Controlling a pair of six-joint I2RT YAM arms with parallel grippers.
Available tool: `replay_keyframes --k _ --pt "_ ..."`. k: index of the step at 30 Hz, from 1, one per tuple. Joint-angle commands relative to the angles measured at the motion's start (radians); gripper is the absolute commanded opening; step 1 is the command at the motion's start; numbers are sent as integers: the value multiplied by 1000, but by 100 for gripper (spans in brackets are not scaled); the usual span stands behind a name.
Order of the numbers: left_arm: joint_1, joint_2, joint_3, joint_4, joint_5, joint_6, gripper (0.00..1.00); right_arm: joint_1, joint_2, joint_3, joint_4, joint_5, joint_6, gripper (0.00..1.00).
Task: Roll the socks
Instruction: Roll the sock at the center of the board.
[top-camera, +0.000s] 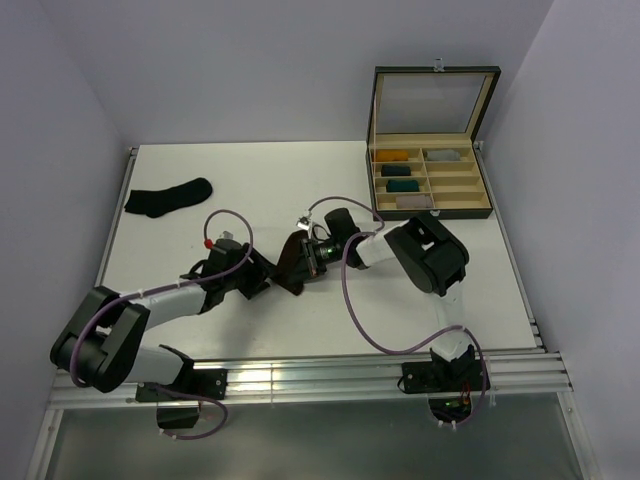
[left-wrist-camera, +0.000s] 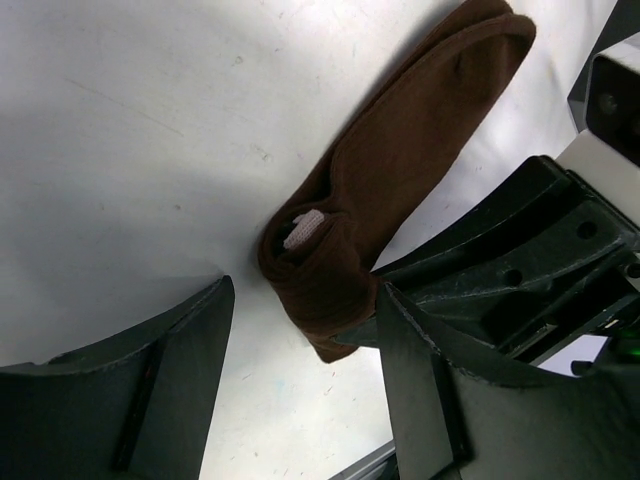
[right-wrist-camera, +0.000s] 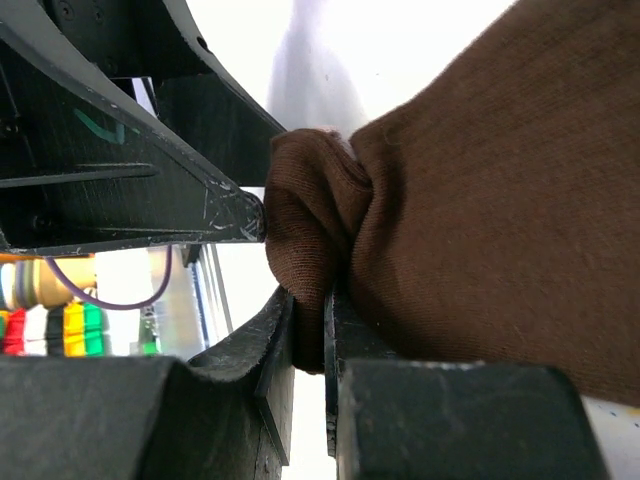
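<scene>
The dark brown sock (top-camera: 292, 263) lies mid-table between my two grippers, its near end folded into a partial roll (left-wrist-camera: 320, 275) with a pale stripe (left-wrist-camera: 303, 228) showing. My right gripper (right-wrist-camera: 310, 322) is shut on a fold of that rolled end, seen from above at the sock's right side (top-camera: 305, 257). My left gripper (left-wrist-camera: 305, 290) stands open around the roll's tip; the right finger (left-wrist-camera: 450, 400) is against the fabric and the left finger (left-wrist-camera: 150, 390) is apart from it. The plain black sock (top-camera: 168, 197) lies flat at the far left, away from both arms.
An open compartment box (top-camera: 432, 185) stands at the back right, holding mustard, teal and grey rolled bundles. Purple cables loop over the table beside both arms. A metal rail (top-camera: 300, 375) runs along the near edge.
</scene>
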Motion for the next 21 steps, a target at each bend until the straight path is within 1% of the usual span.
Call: replay_keyframes --k 1,9,14,15,18,20,21 --pt "-8 34 22 -14 -46 0 64 -18 45 -36 -12 50 25 0" --pt "-12 91 30 -20 -57 -3 60 -24 74 -29 -30 53 57 0" --pt "-18 123 42 -40 -71 0 54 -24 73 -29 -30 63 64 1" --pt "-18 137 47 -51 -74 4 53 -24 66 -29 -38 72 61 1" --pt "-22 158 70 -103 -91 29 47 -24 34 -35 -59 102 25 4" --pt "-23 174 82 -124 -91 44 41 -24 4 -36 -88 123 -10 9" --pt "-23 178 86 -132 -89 44 41 -22 4 -38 -90 129 -10 11"
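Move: The sock's rolled-up end lies about 2 cm ahead of the left hand, 3 cm to its right and 1 cm below, between its parted fingertips. The right hand already pinches that roll from the other side; its fingertips are some 5 cm to the left hand's right and 1 cm ahead, with the roll's middle about 2 cm to the right hand's left, level with it. The sock's flat foot lies some 6 cm ahead and 5 cm right of the left hand, 3 cm lower. The left hand eases about 2 cm forward, to its right and down onto the end of the sock's roll, its fingers narrowing from about two-thirds open to under half, so that the tips come in on either side of the roll, close by the right fingers. Meanwhile the right hand keeps its pinch on the roll nearly in place, sinking less than half a centimetre and tipping only about 5 degrees. ##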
